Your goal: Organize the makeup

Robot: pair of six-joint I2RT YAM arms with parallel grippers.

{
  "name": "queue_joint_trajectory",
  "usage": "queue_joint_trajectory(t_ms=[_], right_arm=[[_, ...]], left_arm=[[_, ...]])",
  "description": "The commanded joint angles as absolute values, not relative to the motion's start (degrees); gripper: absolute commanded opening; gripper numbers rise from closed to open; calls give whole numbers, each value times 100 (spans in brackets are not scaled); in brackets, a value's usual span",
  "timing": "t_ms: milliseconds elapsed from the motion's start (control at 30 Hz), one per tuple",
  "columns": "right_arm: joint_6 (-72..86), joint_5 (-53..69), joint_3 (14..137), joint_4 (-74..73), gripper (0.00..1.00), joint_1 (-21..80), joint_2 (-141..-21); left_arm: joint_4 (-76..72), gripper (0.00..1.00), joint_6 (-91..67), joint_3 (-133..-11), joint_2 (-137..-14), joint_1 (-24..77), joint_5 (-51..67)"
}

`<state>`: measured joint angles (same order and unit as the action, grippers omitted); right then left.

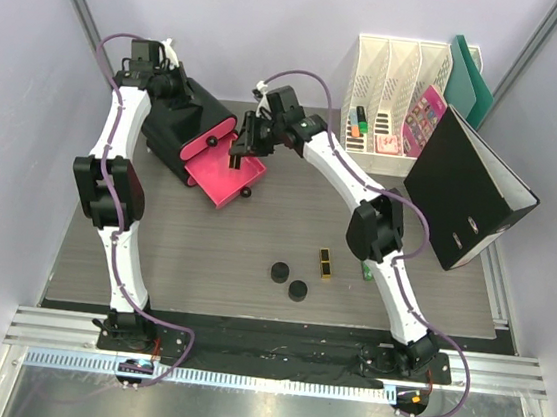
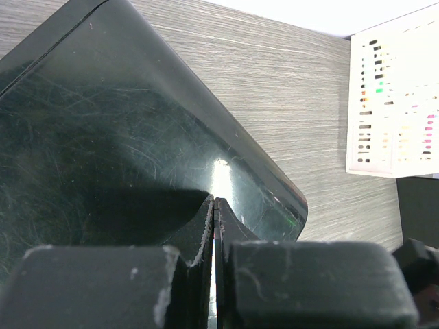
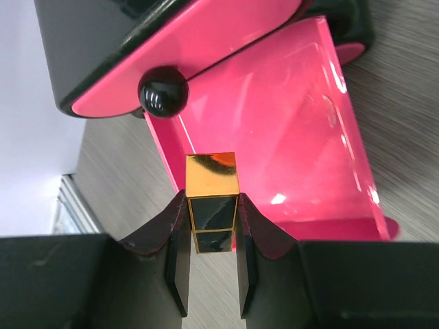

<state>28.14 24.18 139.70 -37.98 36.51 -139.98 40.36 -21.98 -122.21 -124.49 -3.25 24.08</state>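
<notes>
My right gripper [image 3: 212, 205] is shut on a black-and-gold case [image 3: 212, 193] and holds it above the open pink drawer [image 3: 288, 130] of the black box [image 1: 183, 122]; in the top view the gripper [image 1: 236, 155] hangs over the drawer [image 1: 224, 177]. My left gripper [image 2: 215, 205] is shut and empty, resting at the glossy black top of the box [image 2: 103, 123] at the back left [image 1: 150, 58]. On the table lie two black round compacts [image 1: 278, 272] [image 1: 297, 290], a second black-and-gold case [image 1: 324, 264] and a green tube [image 1: 365, 272] partly hidden by my right arm.
A white file rack [image 1: 397, 91] with marker pens [image 1: 361, 127] and a pink booklet stands at the back right. A black binder [image 1: 467, 190] leans beside it. A drawer knob [image 3: 163, 94] sits just above the held case.
</notes>
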Motion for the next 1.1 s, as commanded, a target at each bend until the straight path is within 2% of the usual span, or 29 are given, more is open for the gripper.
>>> queue_joint_trajectory(t_ms=[0,200,300,333,400,433,500,533,733,867,967,1067], right_arm=[[3147,2708,14142,-3234,1,3718,-14185],[3208,2645,14133,-3146,14,3797,-14458],[3278,2751,14168,-3111,35,3797,-14546],[3270,2751,14168,-3085,44,3806,-14546],[3278,2769,14168,-3041,52,3806,-14555],[3287,2751,14168,-2989,61,3806,-14555],[3278,2734,14177,-2945,65,3814,-14546],[3270,2716,14185,-2892,72,3806,-14511],[3129,2303,14160,-2821,76,3736,-13994],[3085,2022,13440,-2961,76,3507,-13187],[2647,1671,13043,-3855,77,3331,-12746],[2128,952,13043,-5392,79,3226,-12683]], left_arm=[[6100,0,-1775,-11575,-13386,-316,1661],[6091,0,-1793,-11584,-13412,-316,1661],[6082,0,-1793,-11575,-13403,-308,1652],[6091,0,-1784,-11584,-13395,-316,1644],[6091,0,-1793,-11575,-13395,-316,1617],[6091,0,-1793,-11575,-13395,-325,1608],[6091,0,-1793,-11584,-13386,-316,1608],[6091,0,-1793,-11584,-13386,-325,1617],[6091,0,-1784,-11610,-13395,-325,1600],[6100,0,-1784,-11602,-13386,-316,1591],[6091,0,-1784,-11610,-13403,-325,1573],[6082,0,-1793,-11619,-13430,-316,1591]])
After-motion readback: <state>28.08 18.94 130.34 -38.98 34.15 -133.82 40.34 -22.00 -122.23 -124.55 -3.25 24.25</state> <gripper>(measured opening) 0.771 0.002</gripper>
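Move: Under the right hand, which already holds the black-and-gold palette, the middle of the open pink drawer lies about 8 cm below, 3 cm to the left and 1 cm back. The drawer's black knob is some 7 cm back and 2 cm right, 9 cm below; the upper drawer's knob is about 4 cm ahead, 6 cm left and 3 cm below. From the left hand the open drawer lies roughly 13 cm back, 11 cm right and 11 cm below. Sinking about 5.5 cm and easing some 2 cm to the left, the right hand lowers the held palette into the open drawer and opens its fingers wide near the bottom of the descent to let go. It then draws away from the drawer empty, about 7 cm to the right while rising some 5 cm. ##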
